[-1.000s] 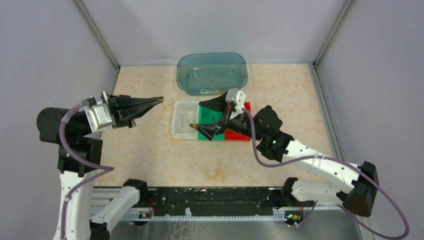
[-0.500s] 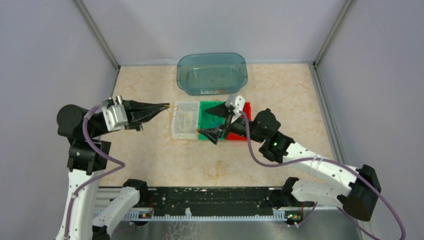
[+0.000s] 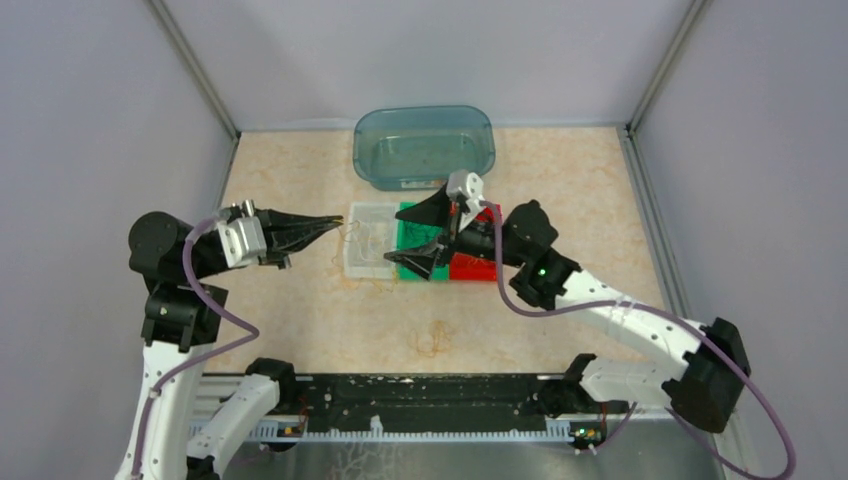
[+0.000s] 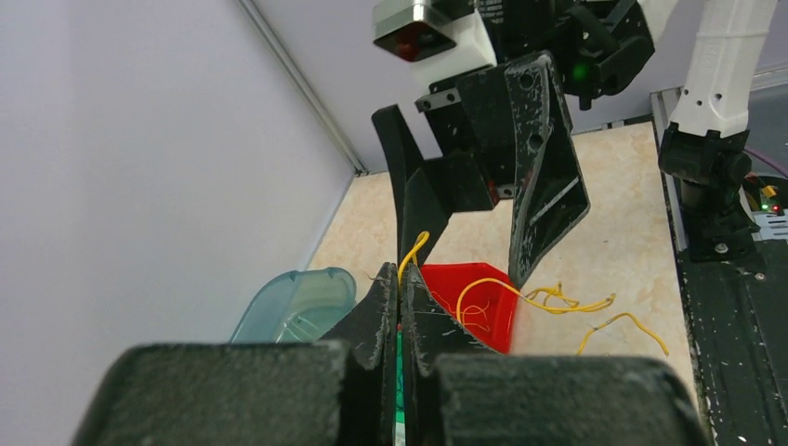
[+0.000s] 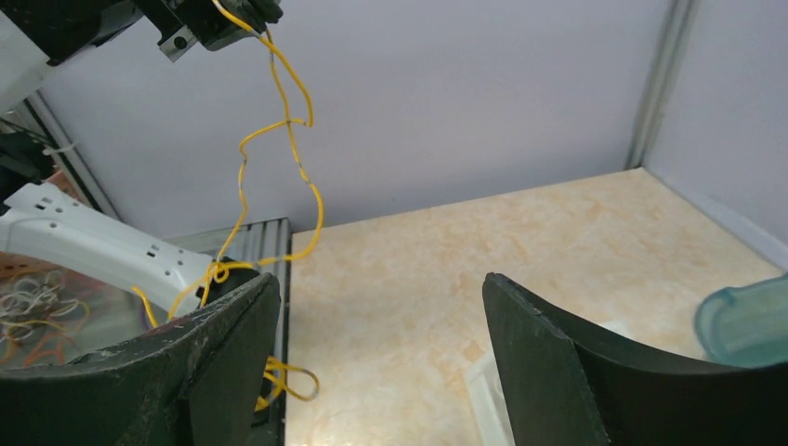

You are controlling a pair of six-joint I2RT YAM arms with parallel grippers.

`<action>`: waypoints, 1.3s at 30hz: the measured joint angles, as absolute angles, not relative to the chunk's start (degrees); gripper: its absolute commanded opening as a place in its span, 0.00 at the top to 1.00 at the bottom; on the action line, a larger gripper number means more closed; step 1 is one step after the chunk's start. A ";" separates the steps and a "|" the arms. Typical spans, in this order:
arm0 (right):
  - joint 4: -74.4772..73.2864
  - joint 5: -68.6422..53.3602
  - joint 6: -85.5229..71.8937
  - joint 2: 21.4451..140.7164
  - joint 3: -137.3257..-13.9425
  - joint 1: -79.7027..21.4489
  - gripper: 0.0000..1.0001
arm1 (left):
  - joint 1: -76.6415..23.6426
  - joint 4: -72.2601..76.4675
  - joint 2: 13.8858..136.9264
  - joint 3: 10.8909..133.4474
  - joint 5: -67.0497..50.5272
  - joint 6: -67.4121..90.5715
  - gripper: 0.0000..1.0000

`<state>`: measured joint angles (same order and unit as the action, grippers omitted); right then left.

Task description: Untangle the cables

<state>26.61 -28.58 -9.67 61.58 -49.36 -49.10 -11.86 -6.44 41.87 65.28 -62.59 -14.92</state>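
Observation:
My left gripper (image 3: 338, 219) is shut on the end of a thin yellow cable (image 4: 413, 249), just left of the clear tray (image 3: 352, 262). In the right wrist view that cable (image 5: 243, 167) hangs from the left fingers in kinked loops and ends in a knotted tangle beside my right gripper's left finger (image 5: 223, 344). My right gripper (image 3: 415, 235) stands open over the green and red trays, and nothing lies between its jaws (image 5: 378, 279). A loose bundle of thin cables (image 3: 432, 343) lies on the table near the front rail.
A teal plastic bin (image 3: 424, 147) stands at the back. Clear, green (image 3: 425, 243) and red (image 3: 478, 268) trays sit side by side in the middle. The red tray (image 4: 469, 297) holds thin orange strands. Grey walls close in both sides.
The left gripper has moved down, still shut on the yellow cable. The right gripper has shifted slightly left and back, staying open.

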 measured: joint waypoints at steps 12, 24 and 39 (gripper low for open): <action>40.69 -32.14 -19.42 78.06 -54.96 -57.25 0.28 | -11.86 -6.04 40.66 61.30 -62.17 -15.57 1.00; 52.69 -31.09 -27.90 86.08 -58.28 -57.98 0.74 | -11.86 -4.97 39.99 59.70 -61.78 -15.68 0.89; 35.46 -20.99 -19.79 74.22 -49.21 -46.68 1.00 | -11.86 -8.40 40.82 59.40 -52.53 -16.38 0.00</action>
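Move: The yellow cable hangs from the left hand's shut fingers; the stretch to be pinched lies about 10 cm left of the right hand, some 2 cm back and level with it, or roughly 7 cm straight below the left hand. From the right hand, all around 35 cm below, the green tray is 18 cm ahead and 5 cm right, the white tray 18 cm ahead and 6 cm left, and a loose yellow tangle 3 cm back and 8 cm right. Leftward, about 10 cm and slightly back, the open right hand reaches under the left fingertips, swinging its fingers some 15 degrees counter-clockwise, and shuts them on the hanging yellow cable. The left hand, having sunk about 3 cm, opens wide and lets go, then edges forward; the right swings back clockwise and carries the cable forward, right and down, about 13 cm, towards the green tray. ##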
